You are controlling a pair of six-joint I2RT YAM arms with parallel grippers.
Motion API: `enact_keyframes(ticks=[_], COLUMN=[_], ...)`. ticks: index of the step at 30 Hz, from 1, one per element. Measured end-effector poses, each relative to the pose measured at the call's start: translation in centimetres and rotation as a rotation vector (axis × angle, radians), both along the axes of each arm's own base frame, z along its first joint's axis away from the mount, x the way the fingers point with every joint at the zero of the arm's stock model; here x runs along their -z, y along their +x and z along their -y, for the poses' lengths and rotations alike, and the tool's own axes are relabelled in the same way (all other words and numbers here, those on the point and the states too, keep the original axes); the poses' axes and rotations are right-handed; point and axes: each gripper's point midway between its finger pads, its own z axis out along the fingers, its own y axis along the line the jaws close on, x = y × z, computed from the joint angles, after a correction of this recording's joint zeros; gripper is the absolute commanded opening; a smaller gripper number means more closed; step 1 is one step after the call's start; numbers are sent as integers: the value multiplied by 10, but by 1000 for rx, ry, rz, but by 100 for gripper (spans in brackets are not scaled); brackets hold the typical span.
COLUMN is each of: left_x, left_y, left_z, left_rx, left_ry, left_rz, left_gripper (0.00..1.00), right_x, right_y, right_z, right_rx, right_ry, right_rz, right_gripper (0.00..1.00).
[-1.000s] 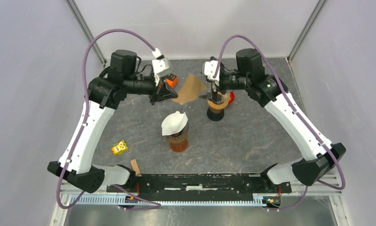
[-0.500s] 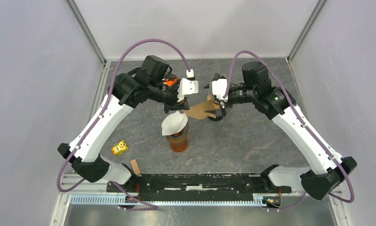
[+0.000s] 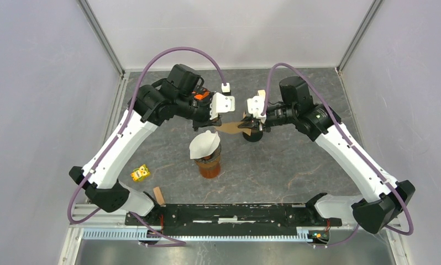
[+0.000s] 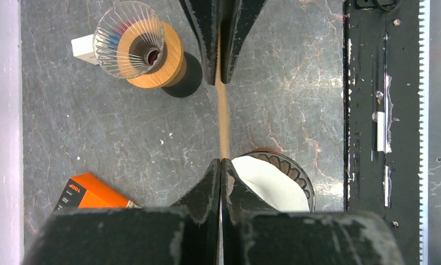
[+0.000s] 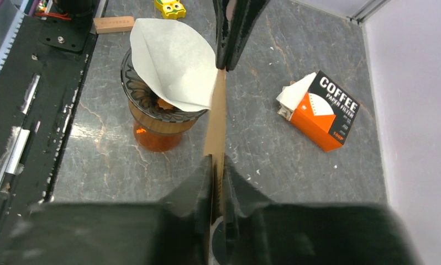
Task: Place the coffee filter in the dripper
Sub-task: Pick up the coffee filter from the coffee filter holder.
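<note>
A brown coffee filter [image 3: 230,128] hangs flat in the air between my two grippers. My left gripper [image 4: 221,162] is shut on its one edge, the paper [image 4: 224,121] showing edge-on. My right gripper [image 5: 218,159] is shut on the opposite edge [image 5: 215,118]. The empty glass dripper [image 4: 138,44] with a wooden collar stands on the table just beside the filter. In the top view the dripper [image 3: 253,135] is partly hidden under the right gripper [image 3: 246,123].
A second dripper holding a white filter [image 5: 171,63] sits on an amber server [image 3: 209,165] near the middle. An orange coffee filter box [image 5: 320,110] lies at the back. A yellow toy [image 3: 140,173] and a wooden block [image 3: 159,195] lie front left.
My left arm swung right, carrying the brown filter toward the dripper. The right gripper moved over the dripper, met the filter's free edge and closed on it.
</note>
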Motion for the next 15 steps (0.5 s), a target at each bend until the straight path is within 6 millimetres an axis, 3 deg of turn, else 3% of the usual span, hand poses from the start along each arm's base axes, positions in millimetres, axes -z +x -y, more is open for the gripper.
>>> enact_keyframes(ticks=[3,8,11,15], left_x=[0,-10,-18,-37], left_y=[3,16,24,42], left_z=[1,8,6,-18], left_rx=[-3,-27,-64,-138], left_ry=[0,-44,-100,-208], left_rz=[5,66,73,48], left_gripper=[3,55,67,75], right_x=[0,3,-1,-20], right_y=[-1,2,7,11], right_z=[-2,-3,8,17], right_rx=[4,36,80,92], right_ry=[16,62,116,201], right_rz=[-30,-88,-146,-199], right_gripper=[0,0,0,0])
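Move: The brown coffee filter, still held at one end by the left hand, has its middle about 5 cm to that hand's right and 2 cm lower. It lies roughly 2 cm to the left of the right hand, level fore and aft and about 1 cm lower. From the right hand the clear dripper is some 12 cm ahead, 6 cm right and 15 cm below; the carafe with the white filter is about 5 cm back, 10 cm left and 14 cm below. Forward and up goes the left hand, some 5 cm, drifting left at the end, after its shut fingers open wide and let go of the coffee filter. Before that the right hand, already half shut around the paper, closes fully and pinches it, then lifts about 2 cm, drawing a little right and forward as its fingertips tilt up roughly 15 degrees. ##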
